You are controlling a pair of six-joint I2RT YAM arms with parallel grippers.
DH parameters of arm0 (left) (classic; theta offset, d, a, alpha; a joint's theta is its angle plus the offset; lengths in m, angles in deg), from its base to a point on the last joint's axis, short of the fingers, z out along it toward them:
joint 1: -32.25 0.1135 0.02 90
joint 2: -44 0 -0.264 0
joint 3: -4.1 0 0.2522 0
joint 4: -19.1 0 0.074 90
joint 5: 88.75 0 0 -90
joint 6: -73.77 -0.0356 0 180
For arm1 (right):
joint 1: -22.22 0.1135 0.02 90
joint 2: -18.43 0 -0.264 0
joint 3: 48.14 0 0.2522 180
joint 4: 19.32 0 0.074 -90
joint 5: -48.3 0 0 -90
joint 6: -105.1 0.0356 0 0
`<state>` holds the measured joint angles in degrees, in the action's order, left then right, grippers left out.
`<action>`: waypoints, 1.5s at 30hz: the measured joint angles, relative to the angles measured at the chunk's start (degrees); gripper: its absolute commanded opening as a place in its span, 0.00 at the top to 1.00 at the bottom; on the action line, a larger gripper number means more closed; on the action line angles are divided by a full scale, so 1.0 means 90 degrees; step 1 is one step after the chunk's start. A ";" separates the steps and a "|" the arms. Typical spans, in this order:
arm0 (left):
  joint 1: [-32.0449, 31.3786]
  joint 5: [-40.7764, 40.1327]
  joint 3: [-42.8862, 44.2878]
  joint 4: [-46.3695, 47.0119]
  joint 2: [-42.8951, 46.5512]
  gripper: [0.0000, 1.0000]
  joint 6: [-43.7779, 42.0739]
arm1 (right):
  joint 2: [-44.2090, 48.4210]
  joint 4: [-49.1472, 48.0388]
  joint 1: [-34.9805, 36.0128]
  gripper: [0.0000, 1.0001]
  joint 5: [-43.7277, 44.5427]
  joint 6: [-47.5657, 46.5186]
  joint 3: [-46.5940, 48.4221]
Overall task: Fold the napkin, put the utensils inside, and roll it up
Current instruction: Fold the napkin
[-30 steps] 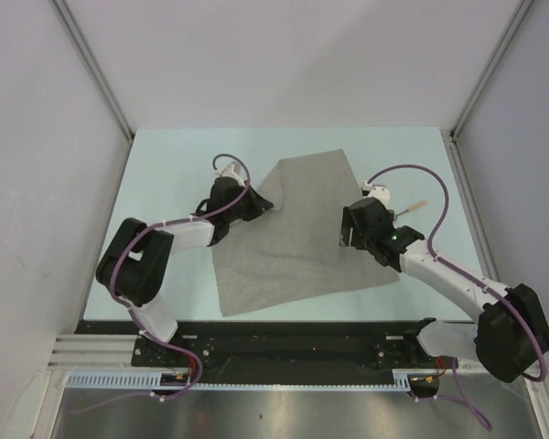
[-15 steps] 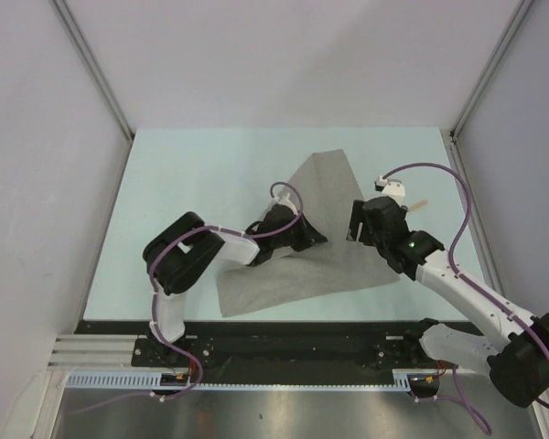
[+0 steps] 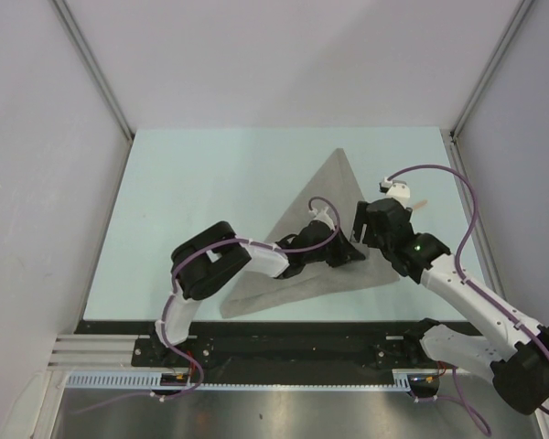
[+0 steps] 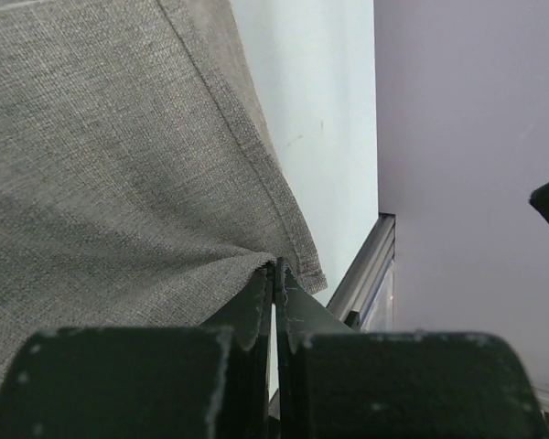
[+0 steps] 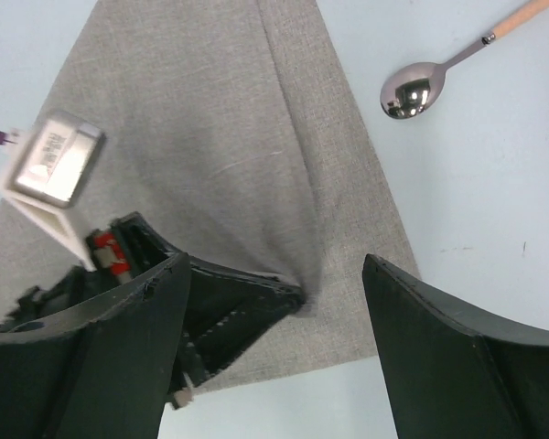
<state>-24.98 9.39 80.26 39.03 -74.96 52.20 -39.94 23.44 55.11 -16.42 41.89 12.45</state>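
The light-grey napkin (image 3: 320, 197) lies doubled over into a triangle on the pale table, its tip pointing away. My left gripper (image 3: 352, 256) is shut on a napkin corner (image 4: 273, 265) and holds it just above the cloth's right-hand part. My right gripper (image 3: 359, 229) hovers open right over it, and the left gripper's fingers (image 5: 256, 306) show between its own wide-spread fingertips (image 5: 169, 274). A spoon (image 5: 414, 91) with a wooden handle lies on the table beyond the napkin's right edge; the right wrist mostly hides the spoon (image 3: 423, 203) in the top view.
The pale blue-green table (image 3: 192, 183) is walled by grey panels on three sides, with metal posts (image 3: 101, 82) at the back corners. The black rail (image 3: 293, 338) carrying both arm bases runs along the near edge.
My left gripper has carried the napkin's left corner across to the right, folding the cloth into a triangle. My right arm has shifted slightly right and away, still open.
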 measured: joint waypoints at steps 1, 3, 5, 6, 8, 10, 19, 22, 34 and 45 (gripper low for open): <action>-0.0051 -0.0005 0.0080 0.0034 -0.0083 1.00 0.0039 | 0.0015 0.0002 0.0000 0.19 -0.0002 0.0002 0.0000; -0.0134 -0.0032 0.0194 0.0083 -0.0248 1.00 0.0119 | 0.0058 0.0012 0.0000 0.19 -0.0002 0.0015 0.0000; -0.0204 -0.0049 0.0340 0.0070 -0.0427 1.00 0.0168 | 0.0117 0.0034 -0.0002 0.19 -0.0002 0.0019 0.0000; -0.0233 -0.0051 0.0420 0.0068 -0.0515 1.00 0.0182 | 0.0146 0.0046 0.0000 0.19 -0.0002 0.0019 0.0000; -0.0306 -0.0053 0.0639 0.0051 -0.0697 1.00 0.0187 | 0.0197 0.0070 0.0000 0.19 -0.0002 0.0019 0.0000; -0.0381 -0.0051 0.0843 0.0049 -0.0833 1.00 0.0187 | 0.0240 0.0092 0.0000 0.19 0.0000 0.0022 0.0002; -0.0474 -0.0056 0.1275 0.0063 -0.1086 1.00 0.0240 | 0.0367 0.0304 -0.0029 0.18 0.0114 0.0027 0.0015; -0.0498 -0.0056 0.1411 0.0056 -0.1202 1.00 0.0260 | 0.0369 0.0379 -0.0046 0.18 0.0163 0.0024 0.0015; -0.0658 -0.0053 0.1974 -0.0107 -0.1647 1.00 0.0423 | 0.0498 0.0566 -0.0075 0.18 0.0325 0.0022 0.0015; -0.0772 -0.0051 0.1984 -0.0206 -0.1693 0.98 0.0517 | 0.0546 0.0607 -0.0075 0.18 0.0316 0.0024 0.0015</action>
<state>-31.93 8.93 98.11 37.18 -90.19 56.85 -35.02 28.90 54.43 -13.58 42.11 12.59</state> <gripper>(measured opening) 0.006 0.815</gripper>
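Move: I already have the napkin's far-left corner pinched in my left hand, and the near-right corner it is going to lies about 10 cm to the right, 6 cm back and some 4 cm below. The spoon is roughly 14 cm ahead and 13 cm right of my left hand, and the napkin's far corner about 33 cm ahead and 6 cm left. From my right hand, that near-right corner sits some 10 cm back, 11 cm right and 14 cm below. Keeping my left fingers shut on the napkin corner, I draw it about 8.5 cm right across the cloth towards the near-right corner, briskly at first and then slower, sinking as I go. At the end I ease it back and down, about 3 cm each way overall. My right hand stays open above and shifts a couple of centimetres right and slightly back. ##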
